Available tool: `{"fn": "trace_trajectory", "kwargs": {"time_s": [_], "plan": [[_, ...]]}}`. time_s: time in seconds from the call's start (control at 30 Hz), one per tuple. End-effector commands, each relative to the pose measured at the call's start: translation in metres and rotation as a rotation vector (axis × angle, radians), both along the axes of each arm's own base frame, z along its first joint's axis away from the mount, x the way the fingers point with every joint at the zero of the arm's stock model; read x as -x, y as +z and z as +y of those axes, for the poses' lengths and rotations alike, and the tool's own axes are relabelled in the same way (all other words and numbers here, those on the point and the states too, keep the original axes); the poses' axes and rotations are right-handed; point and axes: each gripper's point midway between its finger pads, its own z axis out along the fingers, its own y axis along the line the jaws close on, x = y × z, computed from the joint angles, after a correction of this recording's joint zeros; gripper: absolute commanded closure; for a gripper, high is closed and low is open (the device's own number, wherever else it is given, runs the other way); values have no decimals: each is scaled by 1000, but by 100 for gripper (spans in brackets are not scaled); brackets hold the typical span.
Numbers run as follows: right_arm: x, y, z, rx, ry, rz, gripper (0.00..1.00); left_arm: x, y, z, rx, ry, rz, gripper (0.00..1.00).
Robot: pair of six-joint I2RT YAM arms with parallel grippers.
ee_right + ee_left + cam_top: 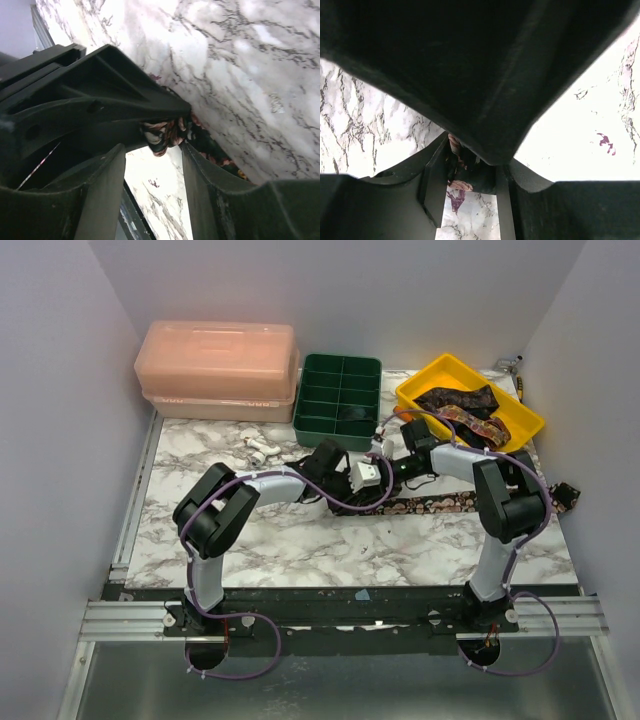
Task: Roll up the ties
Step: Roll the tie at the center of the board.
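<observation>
One dark floral tie (470,502) lies stretched along the marble table, from the middle out to the right edge. Both grippers meet at its left end. My left gripper (385,490) is opening around the bunched end of this tie, which shows between its fingers in the left wrist view (462,167). My right gripper (395,472) stands open right against it, its fingers on either side of the same bunched end (165,132). A second tie (465,405) lies crumpled in the yellow bin (520,425).
A green compartment tray (338,398) stands at the back middle, with a pink lidded box (218,370) to its left. Small white plastic pieces (262,448) lie in front of the box. Grey walls close in both sides.
</observation>
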Motion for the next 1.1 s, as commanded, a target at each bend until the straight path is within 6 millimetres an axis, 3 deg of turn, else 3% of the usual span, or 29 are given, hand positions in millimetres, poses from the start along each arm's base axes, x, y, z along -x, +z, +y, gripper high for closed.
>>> {"fn": "trace_trajectory", "kwargs": {"time_s": [0.0, 0.2, 0.4, 0.47, 0.57, 0.73, 0.83, 0.93, 1.07], "plan": [[-3, -15, 4, -10, -15, 33, 50, 26, -35, 24, -129, -1, 130, 63], [5, -22, 3, -6, -3, 58, 66, 27, -35, 23, -122, 0, 141, 61], [8, -26, 1, -2, -1, 84, 99, 28, -33, 20, -103, -3, 145, 58], [10, -29, -4, 13, -1, 95, 99, 27, -33, 19, -97, -3, 138, 57], [10, -39, -15, 68, -24, 114, 99, 23, -27, 17, -65, 7, 133, 45], [10, -60, -28, 174, -47, 145, 99, 9, 17, 6, 146, 11, 15, 32], [10, -71, -33, 218, -53, 169, 100, 5, 33, 4, 220, 5, -63, 29], [9, -80, -39, 268, -56, 175, 99, 4, 37, 1, 260, -10, -106, 25], [9, -86, -42, 294, -50, 189, 99, 1, 28, -3, 272, -16, -114, 22]]}}
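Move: The tie's roll sits between the left hand's part-open fingertips, about 1 cm below that hand point. For the open right hand it is about 3 cm below and roughly 1 cm to the left, neither ahead nor back. The flat rest of the tie runs off to the right, its middle some 20 cm right of the right hand, level with it fore-and-aft and about 5 cm below. The green organizer stands about 21 cm ahead of the right hand and 7 cm to its left. The right fingers sink about 2 cm onto the tie and shut, pinching it where the roll meets the flat strip, then press on down another 2 cm while drawing 1.5 cm to the right and tipping some 10 degrees. Once they are shut, the left fingers open wide, letting go of the roll, and that hand eases a centimetre or two left, slightly back and up, its fingers flattening about 10 degrees. ##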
